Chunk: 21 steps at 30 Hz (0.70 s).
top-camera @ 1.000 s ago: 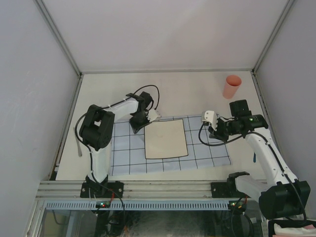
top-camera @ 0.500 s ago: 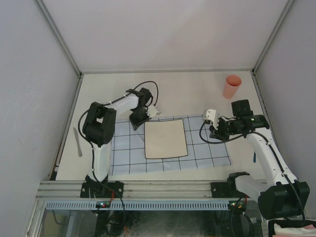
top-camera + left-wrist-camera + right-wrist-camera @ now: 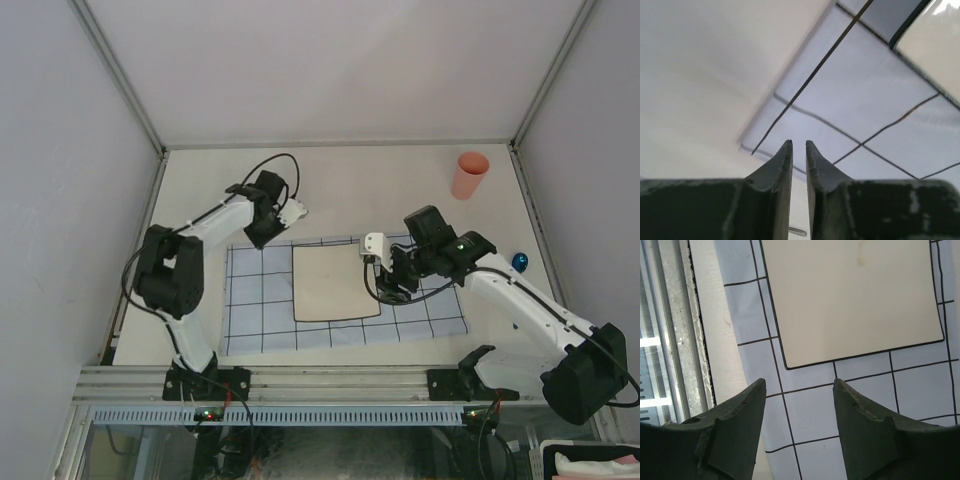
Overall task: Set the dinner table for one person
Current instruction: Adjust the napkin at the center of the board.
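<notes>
The dinner table (image 3: 380,190) is an off-white surface with a light-blue grid cloth (image 3: 430,315) on it. A square cream plate (image 3: 335,282) lies on the cloth. My left gripper (image 3: 256,232) hovers by the cloth's far left corner; in the left wrist view its jaws (image 3: 798,142) stand a narrow gap apart with nothing between them. My right gripper (image 3: 392,290) hangs over the cloth just right of the plate. In the right wrist view it (image 3: 799,381) is wide open and empty, with the plate's (image 3: 850,295) near corner ahead.
A pink cup (image 3: 470,175) stands upright at the back right. A small blue object (image 3: 520,262) lies on the table by the right rail. Grey metal rails (image 3: 670,340) edge the near side. Pale walls close in the other sides.
My left gripper drew back from the plate's far left corner toward the back left, and its jaws parted slightly. My right arm swung left over the cloth and opened, uncovering the blue object.
</notes>
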Tool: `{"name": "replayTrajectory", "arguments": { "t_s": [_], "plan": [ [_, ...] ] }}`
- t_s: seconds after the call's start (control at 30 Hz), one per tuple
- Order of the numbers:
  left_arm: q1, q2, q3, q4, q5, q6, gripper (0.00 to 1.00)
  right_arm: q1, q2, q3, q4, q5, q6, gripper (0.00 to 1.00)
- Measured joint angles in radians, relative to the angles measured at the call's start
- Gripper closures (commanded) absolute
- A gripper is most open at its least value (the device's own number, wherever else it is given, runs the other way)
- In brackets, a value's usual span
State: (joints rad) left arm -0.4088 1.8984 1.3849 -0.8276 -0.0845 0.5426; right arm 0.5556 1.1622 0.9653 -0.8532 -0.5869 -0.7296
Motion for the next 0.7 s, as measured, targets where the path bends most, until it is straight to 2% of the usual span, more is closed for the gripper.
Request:
{"name": "replayTrajectory", "arguments": {
  "t_s": [0.17,0.37,0.57,0.7],
  "plan": [
    [0.045,-0.188,-0.129,0.041,-0.017,0.035,0.52,0.004,0.005,0.008,0.031,0.027,0.035,0.42],
    [0.192,-0.189,-0.111,0.020,0.053,0.125,0.40,0.004,-0.047,0.009,0.019,0.043,0.045,0.42],
    [0.277,-0.095,0.046,-0.118,0.181,0.263,0.41,-0.013,-0.131,0.010,-0.010,0.056,0.059,0.41],
    [0.314,0.052,0.285,-0.257,0.308,0.335,0.40,-0.028,-0.162,0.010,-0.032,0.058,0.076,0.41]
  ]
}}
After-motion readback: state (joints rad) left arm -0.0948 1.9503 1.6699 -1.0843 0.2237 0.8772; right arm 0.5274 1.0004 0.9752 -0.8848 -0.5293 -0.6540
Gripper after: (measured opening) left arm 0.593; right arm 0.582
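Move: The beige napkin's middle lies about 18 cm to the left hand's right, 8 cm back and 4 cm below it. The checked cloth's far left corner is some 7 cm to that hand's left and 2 cm ahead, the knife roughly 24 cm left and 8 cm back. From the right hand the napkin is about 12 cm left, 7 cm ahead and 14 cm below, and the cloth's near right corner some 20 cm right and 4 cm back. The left hand, empty and already above the cloth, swings about 7 cm left, away from the napkin and over to the cloth's far left corner, rising some 5 cm on the way; it reaches about 4 cm forward only at the end, its fingers spreading from nearly shut to a bit past half open and its left side dipping some 10 degrees. Meanwhile the right hand, fingers staying half open, lifts about 3 cm clear above the napkin's right edge and edges 2 cm to the right, touching nothing. ##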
